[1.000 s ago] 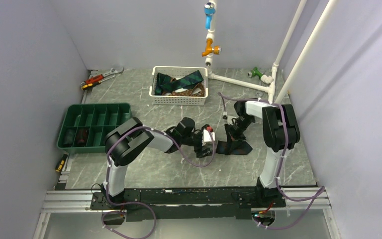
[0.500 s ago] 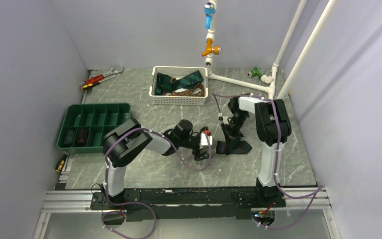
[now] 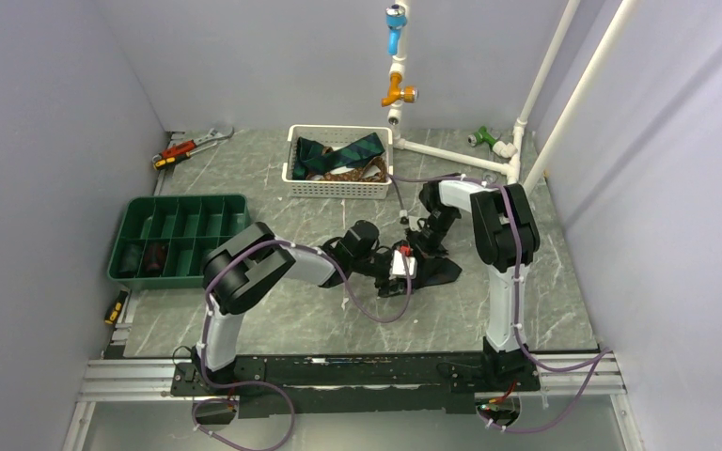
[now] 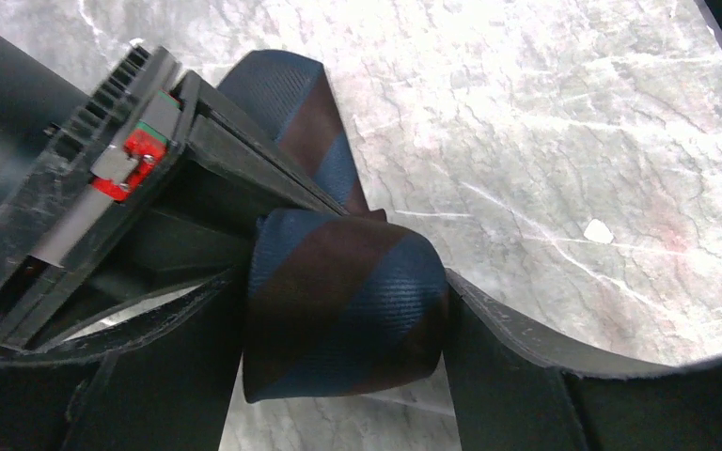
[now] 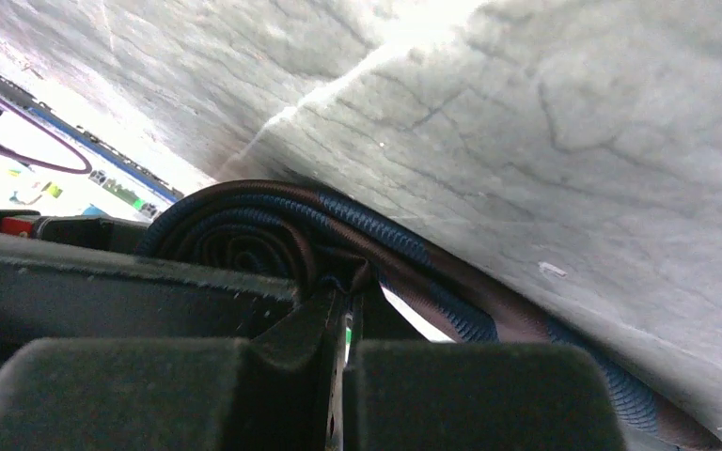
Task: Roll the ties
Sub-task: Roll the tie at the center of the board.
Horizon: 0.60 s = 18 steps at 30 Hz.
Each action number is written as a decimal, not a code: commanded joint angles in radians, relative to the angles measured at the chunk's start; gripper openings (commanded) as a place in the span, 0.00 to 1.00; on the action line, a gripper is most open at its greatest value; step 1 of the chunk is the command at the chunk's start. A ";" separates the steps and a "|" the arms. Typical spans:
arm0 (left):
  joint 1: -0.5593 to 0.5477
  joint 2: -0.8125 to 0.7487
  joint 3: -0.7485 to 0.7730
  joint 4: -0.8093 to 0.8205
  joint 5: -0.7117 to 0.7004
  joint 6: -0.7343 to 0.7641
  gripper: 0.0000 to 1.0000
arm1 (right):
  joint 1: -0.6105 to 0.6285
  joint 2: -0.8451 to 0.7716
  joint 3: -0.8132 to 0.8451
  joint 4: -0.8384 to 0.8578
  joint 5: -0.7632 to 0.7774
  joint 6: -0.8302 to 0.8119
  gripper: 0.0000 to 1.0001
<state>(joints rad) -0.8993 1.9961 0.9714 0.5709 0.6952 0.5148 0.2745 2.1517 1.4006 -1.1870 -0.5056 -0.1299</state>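
Note:
A navy and brown striped tie (image 3: 440, 272) lies mid-table, mostly wound into a roll (image 4: 357, 272). In the left wrist view my left gripper (image 4: 343, 310) straddles the roll, and both fingers (image 4: 526, 376) press its sides. My right gripper (image 5: 343, 301) is shut, pinching fabric at the roll's outer edge. The loose tail (image 5: 526, 329) trails off along the table. From above, the left gripper (image 3: 402, 272) and the right gripper (image 3: 418, 249) meet at the roll. More ties (image 3: 343, 155) lie heaped in the white basket (image 3: 338, 188).
A green compartment tray (image 3: 179, 240) stands at the left, holding dark rolled items. A red-handled wrench (image 3: 193, 146) lies at the back left. White pipes with valves (image 3: 451, 155) run along the back right. A yellow tool (image 3: 113, 310) sits by the left edge.
The right gripper has shifted left and the flat tail has shortened into the roll. The left gripper has moved right onto the roll and narrowed its jaws.

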 commanded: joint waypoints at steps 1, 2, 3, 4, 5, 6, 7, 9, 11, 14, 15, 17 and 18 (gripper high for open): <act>-0.012 0.019 0.041 -0.053 0.034 0.019 0.75 | 0.018 0.073 0.008 0.217 -0.023 0.045 0.00; -0.012 0.023 0.044 -0.067 0.034 0.018 0.76 | 0.017 0.074 0.005 0.219 -0.034 0.050 0.00; -0.013 0.026 0.049 -0.089 0.029 0.022 0.75 | 0.018 0.076 0.002 0.218 -0.045 0.053 0.00; -0.017 0.030 0.054 -0.112 0.018 0.021 0.72 | 0.017 0.076 0.000 0.217 -0.062 0.052 0.00; -0.016 0.033 0.053 -0.125 0.003 0.010 0.68 | 0.017 0.073 -0.005 0.216 -0.076 0.051 0.00; -0.016 0.033 0.047 -0.126 -0.019 -0.011 0.60 | 0.017 0.068 -0.008 0.213 -0.090 0.045 0.00; -0.009 0.031 0.033 -0.123 -0.038 -0.033 0.52 | 0.016 0.061 -0.010 0.207 -0.114 0.033 0.00; 0.014 0.018 -0.006 -0.109 -0.041 -0.066 0.40 | 0.007 0.035 -0.017 0.186 -0.159 0.010 0.00; 0.044 0.010 -0.044 -0.094 -0.037 -0.091 0.31 | -0.011 -0.010 -0.027 0.157 -0.219 -0.032 0.07; 0.087 0.006 -0.084 -0.073 0.042 -0.098 0.22 | -0.053 -0.086 -0.035 0.122 -0.299 -0.080 0.19; 0.094 0.004 -0.095 -0.066 0.067 -0.092 0.20 | -0.066 -0.102 -0.035 0.113 -0.323 -0.085 0.22; 0.100 0.005 -0.102 -0.076 0.101 -0.067 0.17 | -0.094 -0.126 -0.033 0.104 -0.390 -0.090 0.27; 0.102 0.008 -0.102 -0.083 0.115 -0.053 0.17 | -0.101 -0.136 -0.035 0.116 -0.400 -0.076 0.29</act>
<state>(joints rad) -0.8185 1.9911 0.9138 0.5938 0.7460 0.4534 0.2146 2.1197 1.3624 -1.1141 -0.7406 -0.1806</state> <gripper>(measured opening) 0.445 0.258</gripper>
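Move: The rolled part of the tie sits between the open left fingers, its middle about 1 cm to the right of the left hand point and some 2 cm below. The tie's flat tail lies beyond the roll, its middle around 7 cm to the left hand's right, 1 cm farther out and 4 cm down. From the right hand, whose shut tips are at the roll's edge, the roll lies about 2 cm left, level ahead and in height. Left fingers close on the roll, then drag it 3 cm left; the right follows 2 cm, rising and opening slightly. ##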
